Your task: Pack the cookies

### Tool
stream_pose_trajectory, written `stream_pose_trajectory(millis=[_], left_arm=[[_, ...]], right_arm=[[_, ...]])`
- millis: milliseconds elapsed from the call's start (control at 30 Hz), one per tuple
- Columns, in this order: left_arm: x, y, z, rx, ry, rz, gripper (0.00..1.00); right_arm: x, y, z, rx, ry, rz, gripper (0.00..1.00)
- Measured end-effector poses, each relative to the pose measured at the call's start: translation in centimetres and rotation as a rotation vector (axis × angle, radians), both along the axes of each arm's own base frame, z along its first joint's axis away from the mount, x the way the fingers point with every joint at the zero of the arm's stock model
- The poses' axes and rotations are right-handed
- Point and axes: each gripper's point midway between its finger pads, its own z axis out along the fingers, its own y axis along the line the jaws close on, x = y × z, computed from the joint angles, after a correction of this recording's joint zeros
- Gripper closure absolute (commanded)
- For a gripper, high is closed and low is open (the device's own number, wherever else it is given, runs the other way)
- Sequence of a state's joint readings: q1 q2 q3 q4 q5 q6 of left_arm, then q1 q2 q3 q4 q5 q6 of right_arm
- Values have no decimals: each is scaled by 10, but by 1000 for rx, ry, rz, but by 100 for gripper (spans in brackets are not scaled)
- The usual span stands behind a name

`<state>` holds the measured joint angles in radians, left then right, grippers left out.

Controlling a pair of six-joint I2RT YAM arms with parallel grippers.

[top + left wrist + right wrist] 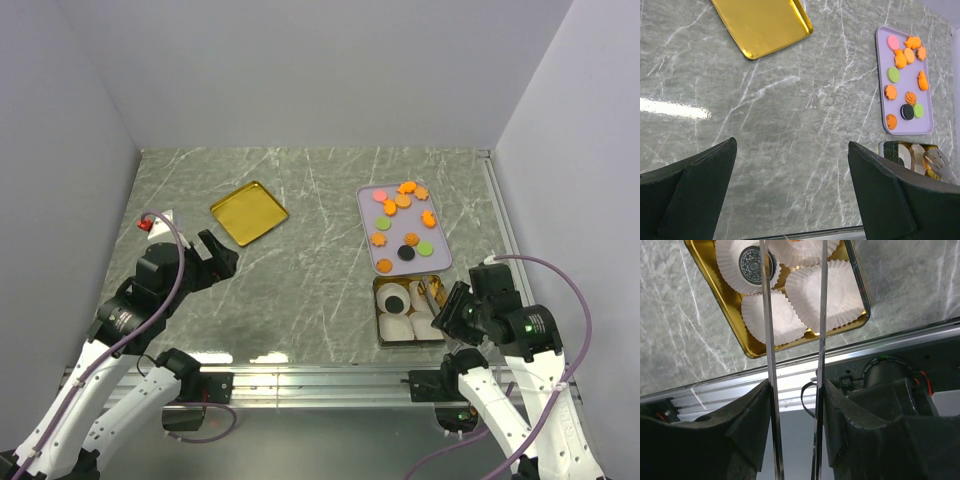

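Note:
Several cookies (pixel 402 222), mostly orange with a few pink, green and black, lie on a lilac tray (pixel 441 255) at the right; the left wrist view shows these cookies (pixel 905 56) on the tray (pixel 927 107) too. One black patterned cookie (pixel 754 262) rests in a white paper cup inside the gold tin (pixel 728 320). My right gripper (pixel 796 385) holds metal tongs (pixel 767 315), whose tips hang apart over the tin (pixel 380 335). Left of centre, my left gripper (pixel 790 145) is open over bare table.
A gold lid (pixel 248 212) lies at the back left, also seen from the left wrist (pixel 760 22). White paper cups (pixel 832 290) fill the tin. The table's metal front rail (pixel 320 375) runs close in front of the tin. White walls enclose three sides.

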<state>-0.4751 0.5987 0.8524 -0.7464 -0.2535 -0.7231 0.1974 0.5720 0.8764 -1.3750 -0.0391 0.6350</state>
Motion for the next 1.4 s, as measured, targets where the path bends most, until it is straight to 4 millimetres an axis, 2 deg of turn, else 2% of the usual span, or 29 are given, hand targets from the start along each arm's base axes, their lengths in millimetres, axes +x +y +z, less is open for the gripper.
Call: stream_pose_trajectory(millis=[467, 767, 933, 1167, 1300, 1400], left_arm=[[0, 1, 0, 2, -2, 5, 1], [0, 1, 2, -1, -7, 5, 1], [-1, 1, 2, -1, -8, 4, 1], [-1, 1, 2, -1, -7, 3, 1], [-1, 1, 2, -1, -8, 3, 1], [-1, 1, 2, -1, -8, 3, 1]], right_arm=[[1, -1, 2, -2, -7, -3, 48], [11, 2, 31, 18, -81, -13, 49], [22, 2, 48, 13, -101, -12, 49], [40, 7, 41, -5, -19, 9, 48], [60, 18, 37, -7, -6, 48, 48], [74, 38, 33, -29, 10, 141, 48]])
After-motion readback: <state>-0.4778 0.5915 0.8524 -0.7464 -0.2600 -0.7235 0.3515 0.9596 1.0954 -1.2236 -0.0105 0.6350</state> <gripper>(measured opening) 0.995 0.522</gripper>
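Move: The orange cookie lies in the tin's far right paper liner, about 10 cm straight ahead of the right hand and 14 cm below it, between the tips of the held tongs. The dark cookie on the lilac tray is some 24 cm ahead, 2 cm left and 14 cm down; the green cookie stands 3 cm farther out and 6 cm to the right of it. From the left hand, that dark cookie is roughly 14 cm ahead, 48 cm right and 22 cm down. The orange cookie is left in its liner as the right hand, still gripping the half-open tongs, waits briefly, then lifts them about 5 cm out of the tin. It then carries them on forward, 7 cm in all, sinking slightly, and swings some 4 cm left towards the tray's dark cookie, with a slight counter-clockwise turn late on; the fingers keep their opening. ##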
